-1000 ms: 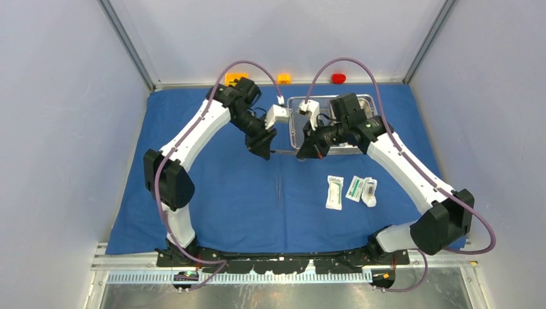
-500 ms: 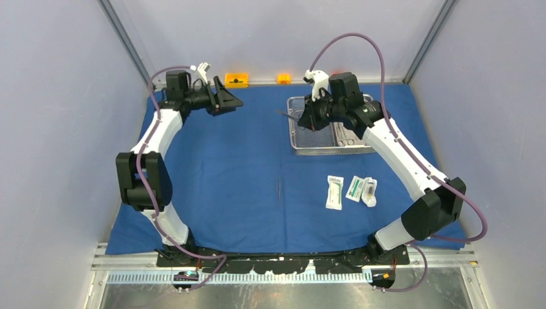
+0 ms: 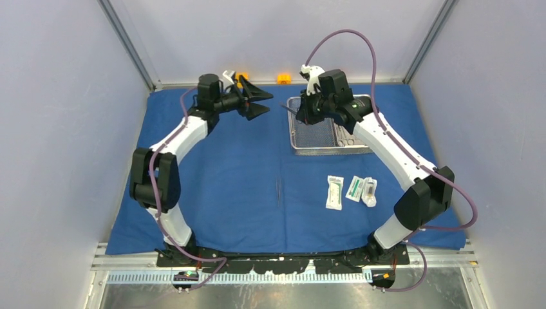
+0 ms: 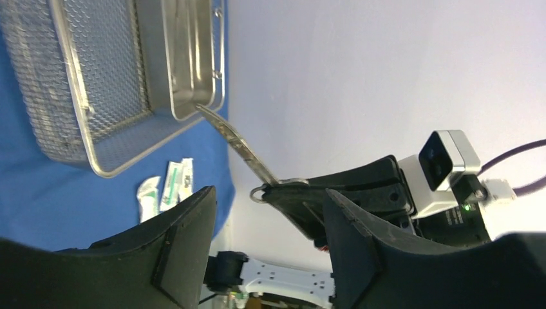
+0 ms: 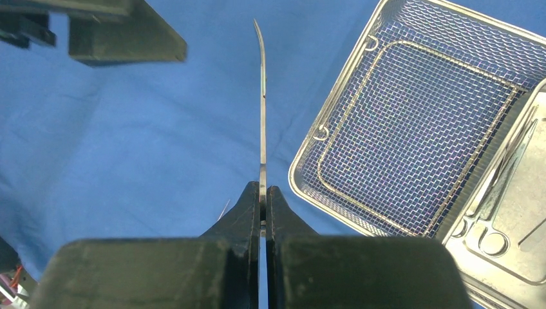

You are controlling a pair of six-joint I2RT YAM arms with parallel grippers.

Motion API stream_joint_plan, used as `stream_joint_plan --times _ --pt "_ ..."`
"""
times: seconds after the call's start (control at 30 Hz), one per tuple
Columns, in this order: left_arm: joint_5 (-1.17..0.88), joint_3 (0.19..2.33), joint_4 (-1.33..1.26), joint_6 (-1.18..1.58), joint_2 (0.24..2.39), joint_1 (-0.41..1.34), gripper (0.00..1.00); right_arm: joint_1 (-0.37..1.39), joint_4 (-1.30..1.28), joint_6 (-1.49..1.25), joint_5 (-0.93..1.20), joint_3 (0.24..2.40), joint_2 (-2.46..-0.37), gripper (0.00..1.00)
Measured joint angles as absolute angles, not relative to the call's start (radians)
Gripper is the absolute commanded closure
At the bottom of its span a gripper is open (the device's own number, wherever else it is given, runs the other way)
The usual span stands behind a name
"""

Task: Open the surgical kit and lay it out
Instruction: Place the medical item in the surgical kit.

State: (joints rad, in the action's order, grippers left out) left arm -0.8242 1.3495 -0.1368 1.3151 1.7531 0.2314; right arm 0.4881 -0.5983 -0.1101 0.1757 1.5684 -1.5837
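The blue cloth lies spread on the table. The wire-mesh basket stands at the back right, with the steel tray in its right half. My right gripper hovers over the basket's back left corner, shut on a slim curved metal instrument whose tip points left. My left gripper is open and empty, just left of that tip and facing it. In the left wrist view the instrument runs up from the right gripper towards the tray. Tweezers and three white packets lie on the cloth.
Orange blocks sit along the back edge behind the cloth. More instruments lie in the steel tray. Grey walls close in the left, right and back sides.
The grippers have parted from in front of the basket. My left gripper opened and swung to the back, then right. My right gripper carried the instrument to the basket's back left corner.
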Motion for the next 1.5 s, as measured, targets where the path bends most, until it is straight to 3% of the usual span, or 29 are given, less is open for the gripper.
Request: stream_joint_plan --times 0.77,1.5 --pt "-0.756 1.365 -0.273 1.641 1.958 0.369 0.54 0.537 -0.572 -0.092 0.059 1.533 -1.589 1.00" --pt "-0.760 1.374 -0.368 1.755 1.980 0.386 0.63 0.626 -0.518 -0.051 -0.146 1.509 -1.623 1.00"
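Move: The scissors' blades, held out by the right hand, lie about 8 cm to the left hand's right, 2 cm back and some 3 cm below; the wire basket's middle is about 20 cm right, 4 cm back, 24 cm down. The thin instruments lie on the cloth about 5 cm right, 23 cm back, 27 cm down. From the right hand, the left gripper stands about 12 cm left, 4 cm ahead and slightly higher, the basket's middle 8 cm right, level, 22 cm below. The right hand keeps its shut grip on the scissors, easing down about 3 cm and rolling roughly 10 degrees with its left side sinking. Towards their blades the left hand travels some 8 cm right and 5 cm down, tipping about 20 degrees, until its narrowing but still open fingers straddle them; a touch can't be made out. ##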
